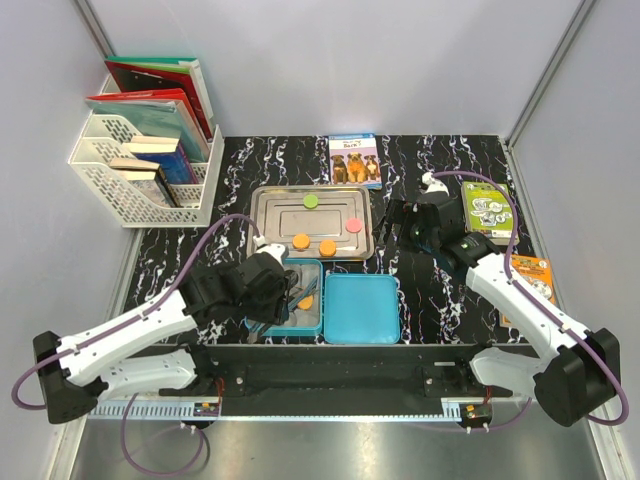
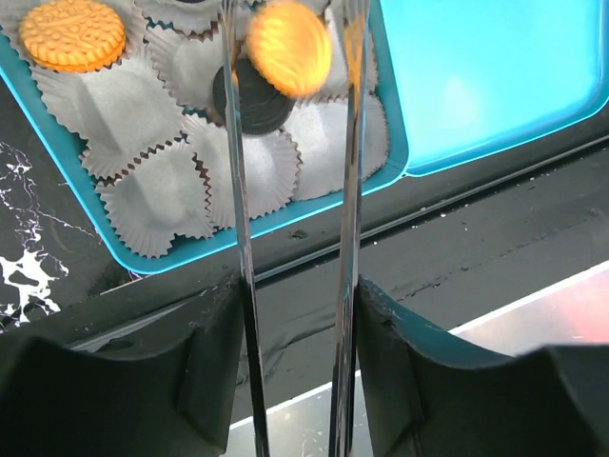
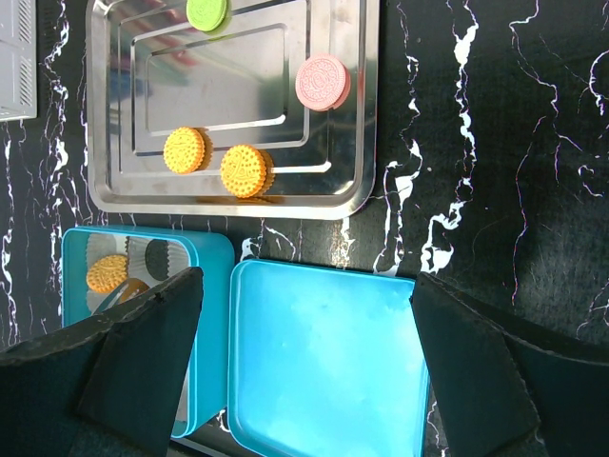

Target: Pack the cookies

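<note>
My left gripper (image 2: 300,295) is shut on a pair of metal tongs (image 2: 238,190) that reach over the teal box (image 2: 395,143). An orange cookie (image 2: 288,48) shows blurred between the tong tips, above a black cookie (image 2: 249,100) lying in a paper cup. Another orange cookie (image 2: 72,32) sits in a cup at the box's far corner. On the steel tray (image 3: 366,143) lie two orange cookies (image 3: 185,149), a pink one (image 3: 323,81) and a green one (image 3: 207,12). My right gripper (image 3: 306,286) hangs open above the table right of the tray, holding nothing.
The lid (image 1: 361,308) lies right of the box (image 1: 318,300), both in front of the tray. A white rack of books (image 1: 140,170) stands back left. A dog booklet (image 1: 354,160) lies behind the tray; green (image 1: 487,210) and orange (image 1: 530,275) packets lie at the right.
</note>
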### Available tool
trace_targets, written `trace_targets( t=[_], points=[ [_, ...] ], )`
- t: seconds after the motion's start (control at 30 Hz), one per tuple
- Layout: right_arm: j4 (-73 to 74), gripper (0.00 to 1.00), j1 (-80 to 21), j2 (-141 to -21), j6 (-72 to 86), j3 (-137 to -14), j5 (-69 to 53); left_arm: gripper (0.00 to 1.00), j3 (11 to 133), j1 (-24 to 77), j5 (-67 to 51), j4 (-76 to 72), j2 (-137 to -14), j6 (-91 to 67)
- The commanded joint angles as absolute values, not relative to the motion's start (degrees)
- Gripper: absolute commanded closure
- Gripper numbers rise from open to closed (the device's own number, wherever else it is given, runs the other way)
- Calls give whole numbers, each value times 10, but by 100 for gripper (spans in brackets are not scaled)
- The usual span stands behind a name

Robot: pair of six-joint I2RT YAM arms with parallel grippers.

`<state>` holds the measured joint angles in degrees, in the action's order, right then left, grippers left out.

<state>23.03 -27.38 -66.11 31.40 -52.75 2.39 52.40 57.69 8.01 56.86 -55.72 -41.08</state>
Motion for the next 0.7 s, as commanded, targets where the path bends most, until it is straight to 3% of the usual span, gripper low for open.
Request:
trace_targets(
  t=[0.0, 0.4, 0.57, 0.67],
  points=[
    [226, 2, -275, -648, 316, -526, 29, 51, 532, 580, 91, 543, -543, -418],
    [225, 2, -275, -647, 317, -521, 28, 79, 555, 582, 153, 546, -505, -432],
    [225, 2, -275, -641, 316, -519, 30, 99, 592, 582, 211, 549, -491, -422],
    [227, 2, -275, -638, 316, -517, 31, 100, 613, 581, 242, 549, -509, -410]
  ],
)
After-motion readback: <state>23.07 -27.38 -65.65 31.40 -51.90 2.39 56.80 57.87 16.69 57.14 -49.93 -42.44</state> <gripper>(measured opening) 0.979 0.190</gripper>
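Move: The orange cookie between the opened tong arms is about 6 cm right and 3 cm ahead of the left hand, roughly 8 cm below. A black cookie sits about 2 cm right and 1 cm ahead; the box's left orange cookie is some 4 cm left and 6 cm ahead, both similarly low. The nearer-left tray cookie lies 17 cm ahead, 5 cm right. From the right hand, the loosened cookie is about 20 cm left, 18 cm back and 12 cm down. The orange cookie is left behind in the box as the left hand, still gripping the tongs, first hardly moves while squeezing their open arms together. It then lifts away with growing speed, about 5 cm up and 2.5 cm forward, drifting slightly left, the tong tips swinging upward by some 10 degrees. ##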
